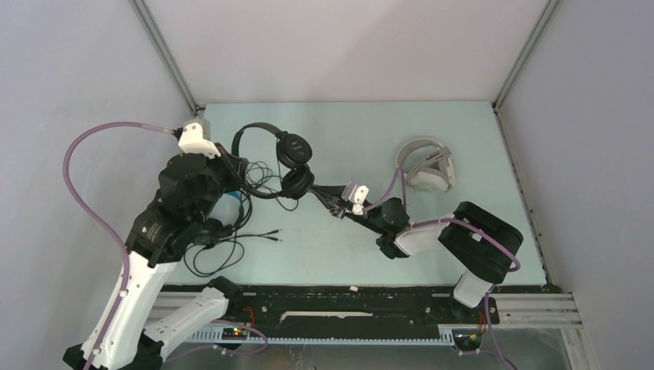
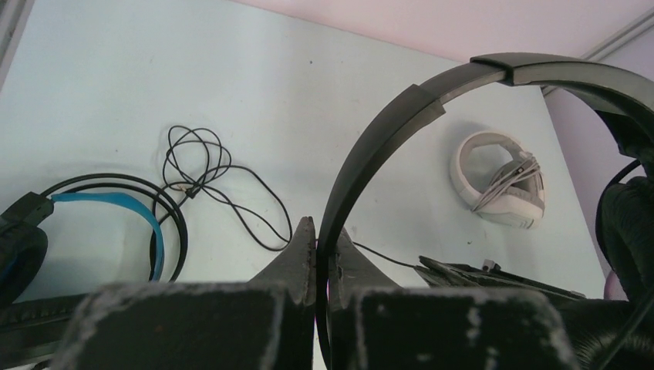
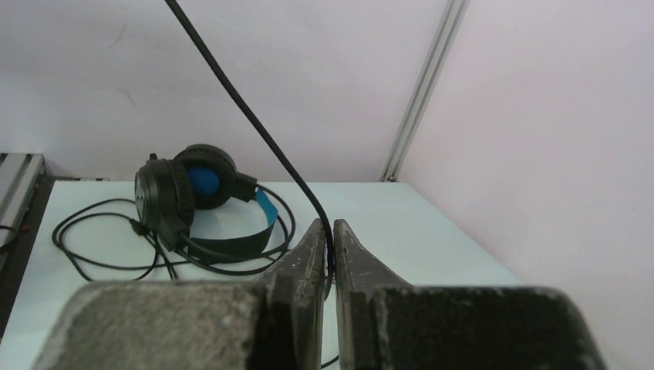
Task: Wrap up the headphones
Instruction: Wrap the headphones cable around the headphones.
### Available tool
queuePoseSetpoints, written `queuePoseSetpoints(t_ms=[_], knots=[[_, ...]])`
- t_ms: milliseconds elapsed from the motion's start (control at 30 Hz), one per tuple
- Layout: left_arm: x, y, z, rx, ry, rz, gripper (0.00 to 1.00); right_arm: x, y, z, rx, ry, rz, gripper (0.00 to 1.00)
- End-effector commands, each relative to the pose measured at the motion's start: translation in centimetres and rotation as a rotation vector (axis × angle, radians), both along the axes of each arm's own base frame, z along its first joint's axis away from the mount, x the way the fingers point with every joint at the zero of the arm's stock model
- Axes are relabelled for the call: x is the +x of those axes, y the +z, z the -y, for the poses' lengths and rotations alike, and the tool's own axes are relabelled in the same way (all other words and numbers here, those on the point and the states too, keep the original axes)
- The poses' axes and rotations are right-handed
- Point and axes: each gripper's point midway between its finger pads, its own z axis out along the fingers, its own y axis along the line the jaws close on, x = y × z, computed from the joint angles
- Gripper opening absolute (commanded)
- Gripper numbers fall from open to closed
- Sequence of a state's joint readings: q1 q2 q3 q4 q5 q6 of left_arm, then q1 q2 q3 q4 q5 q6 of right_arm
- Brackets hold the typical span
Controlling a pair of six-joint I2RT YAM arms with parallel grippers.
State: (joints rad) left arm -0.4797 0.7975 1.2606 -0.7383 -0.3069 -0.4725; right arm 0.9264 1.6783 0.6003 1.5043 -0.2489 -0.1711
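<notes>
The slim black headphones (image 1: 287,158) are at the table's back left, and my left gripper (image 1: 244,171) is shut on their thin headband (image 2: 401,116); the band runs straight between the fingertips (image 2: 325,245). My right gripper (image 1: 328,199) sits just right of the ear cups, shut on a black cable (image 3: 254,116) that rises taut from its tips (image 3: 329,235). The bulkier black headphones with the blue-lined band (image 3: 193,193) lie flat under my left arm (image 2: 146,223). The white headphones (image 1: 428,164) rest at the back right, cable bundled on them (image 2: 505,181).
Loose black cable loops (image 1: 216,254) with a plug end (image 1: 274,235) trail near the front left. More thin cable (image 2: 200,166) lies tangled behind the blue-lined headset. Enclosure walls and metal posts (image 1: 513,73) border the table (image 1: 362,131).
</notes>
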Motion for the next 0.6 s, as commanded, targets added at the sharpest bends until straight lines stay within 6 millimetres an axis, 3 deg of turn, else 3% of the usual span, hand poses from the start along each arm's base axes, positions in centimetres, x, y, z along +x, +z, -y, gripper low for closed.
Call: queuePoseSetpoints(t_ms=[0, 300, 567], knots=[[-0.8, 3.6, 0.6, -0.091, -0.035, 0.053, 0.0, -0.3, -0.1, -1.5, -0.013, 0.017, 0.049, 0.1], [-0.5, 1.1, 0.4, -0.056, -0.001, -0.063, 0.0, -3.0, -0.7, -4.4, -0.025, 0.112, 0.063, 0.22], [0.4, 0.9, 0.1, -0.002, 0.028, -0.096, 0.0, -4.8, -1.0, -5.8, -0.029, 0.179, 0.06, 0.52]])
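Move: A strand of the headphones cable lies right at the right hand's nearly shut fingertips. The lower earcup of the held black headphones is about 3 cm to the left, roughly level fore-and-aft and 6 cm above; the upper earcup is some 5 cm ahead, 3 cm left and 8 cm up. The cable's tangle lies on the table about 9 cm ahead, 16 cm left and 22 cm below. From the left hand, that strand at the right fingertips is some 15 cm right, level fore-and-aft, 11 cm lower. The right fingers let go of the cable strand, opening to about half while the strand stays between them, as the hand slips about 5 cm left and 4 cm back to the robot's side of the lower earcup, dipping a few centimetres and turning some 10 degrees counter-clockwise. The left hand keeps its pinch on the headband, sinking about 3 cm and tipping its fingers 10 degrees down. ##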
